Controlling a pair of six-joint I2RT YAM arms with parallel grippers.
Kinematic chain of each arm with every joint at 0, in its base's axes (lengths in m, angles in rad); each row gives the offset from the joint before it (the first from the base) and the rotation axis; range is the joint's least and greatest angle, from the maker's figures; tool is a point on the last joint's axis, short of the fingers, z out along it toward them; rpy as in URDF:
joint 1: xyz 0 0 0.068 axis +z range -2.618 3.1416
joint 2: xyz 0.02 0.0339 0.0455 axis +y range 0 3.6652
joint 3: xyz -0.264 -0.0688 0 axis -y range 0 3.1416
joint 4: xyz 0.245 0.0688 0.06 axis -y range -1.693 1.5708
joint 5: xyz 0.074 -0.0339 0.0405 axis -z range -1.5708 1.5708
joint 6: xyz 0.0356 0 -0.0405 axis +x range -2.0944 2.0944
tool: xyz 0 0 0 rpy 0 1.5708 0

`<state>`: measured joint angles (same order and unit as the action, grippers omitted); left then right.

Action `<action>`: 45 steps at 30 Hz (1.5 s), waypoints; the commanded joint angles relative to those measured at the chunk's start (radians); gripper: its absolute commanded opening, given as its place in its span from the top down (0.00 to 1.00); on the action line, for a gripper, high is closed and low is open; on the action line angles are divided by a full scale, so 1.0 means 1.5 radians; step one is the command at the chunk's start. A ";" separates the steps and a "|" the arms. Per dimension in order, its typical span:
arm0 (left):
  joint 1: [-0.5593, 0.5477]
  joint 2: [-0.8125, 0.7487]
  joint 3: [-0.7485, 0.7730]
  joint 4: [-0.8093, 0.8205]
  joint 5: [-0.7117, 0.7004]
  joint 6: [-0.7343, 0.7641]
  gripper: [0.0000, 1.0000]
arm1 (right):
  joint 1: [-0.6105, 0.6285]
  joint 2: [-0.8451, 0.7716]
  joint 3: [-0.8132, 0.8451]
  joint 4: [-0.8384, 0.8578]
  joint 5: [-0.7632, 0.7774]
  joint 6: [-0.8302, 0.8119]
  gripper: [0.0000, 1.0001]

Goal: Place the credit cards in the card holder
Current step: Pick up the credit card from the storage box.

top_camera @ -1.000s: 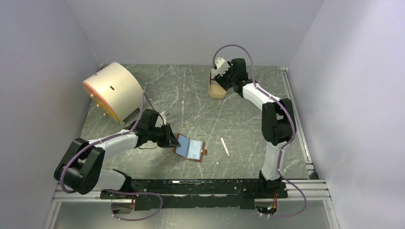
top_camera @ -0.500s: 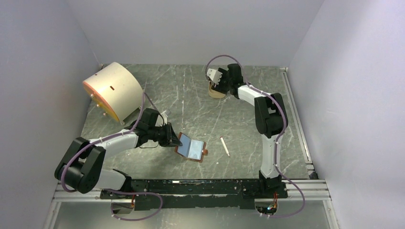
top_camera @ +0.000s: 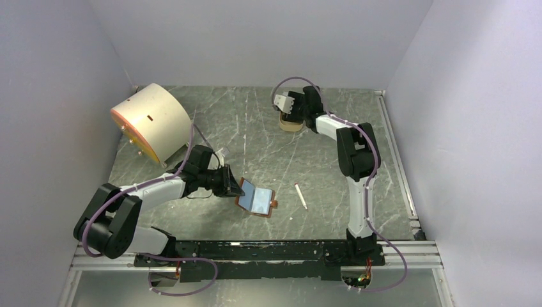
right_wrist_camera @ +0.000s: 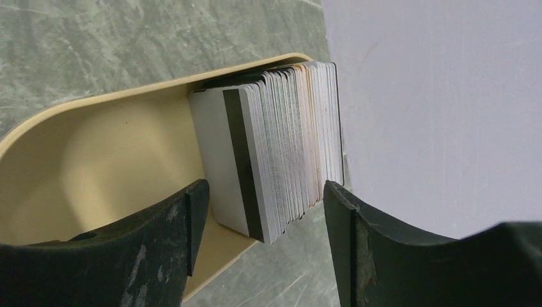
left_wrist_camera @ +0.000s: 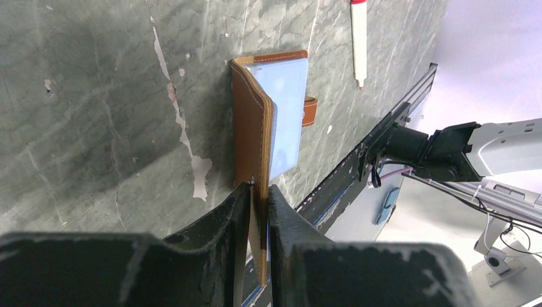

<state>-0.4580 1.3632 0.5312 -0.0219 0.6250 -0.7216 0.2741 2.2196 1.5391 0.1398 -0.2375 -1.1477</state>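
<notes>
The card holder [top_camera: 259, 200], a brown wallet with a light blue inside, lies open near the table's middle front. My left gripper [top_camera: 232, 185] is shut on its left flap, which stands tilted up off the table. In the left wrist view the flap's edge [left_wrist_camera: 253, 121] runs in between the closed fingers of the left gripper [left_wrist_camera: 259, 195]. The credit cards [right_wrist_camera: 275, 153] stand as a thick stack on edge in a tan oval tray [right_wrist_camera: 89, 160] at the back. My right gripper [right_wrist_camera: 263, 195] hangs open over the stack, a finger on either side, touching nothing. From above, the right gripper [top_camera: 283, 104] hides the cards.
A thin white pen-like stick [top_camera: 300, 196] with a red tip [left_wrist_camera: 358, 38] lies right of the wallet. A big cream drum [top_camera: 150, 120] sits on its side at the back left. Walls close the back and both sides; a black rail [top_camera: 281, 249] runs along the front.
The right gripper has come lower over the tan tray. The left gripper has tipped the wallet's flap a little higher.
</notes>
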 commanded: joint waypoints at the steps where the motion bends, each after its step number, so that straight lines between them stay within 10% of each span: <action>1: 0.006 -0.006 0.015 0.023 0.024 0.008 0.79 | 0.000 0.021 0.029 0.022 -0.021 -0.024 0.31; 27: 0.006 0.011 0.009 0.045 0.045 0.000 0.79 | -0.012 0.024 0.131 -0.099 -0.018 -0.034 0.49; 45: 0.006 0.035 0.013 0.054 0.055 0.000 0.78 | -0.022 0.017 0.116 -0.118 -0.044 -0.043 0.93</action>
<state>-0.4549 1.4082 0.5312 0.0261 0.6781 -0.7223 0.2619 2.2574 1.7092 -0.0612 -0.3038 -1.1969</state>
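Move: The front of the card stack, where the next credit card stands, is about 1 cm ahead and 1 cm to the left of the right hand, its middle some 2 cm lower, already between the open fingers. The rest of the stack is centred about 4 cm ahead and 1 cm left; the storage box's empty end lies about 5 cm back and 1 cm left. From the left hand, the card is roughly 38 cm ahead, 18 cm to the right. Forward and upward first, about 2 cm each way and slightly left, the right hand slides its open fingers over the front of the stack; then it eases back and down by about 1 cm with hardly any wrist turn, closing almost fully to pinch the upper edge of a single card between the tips. ##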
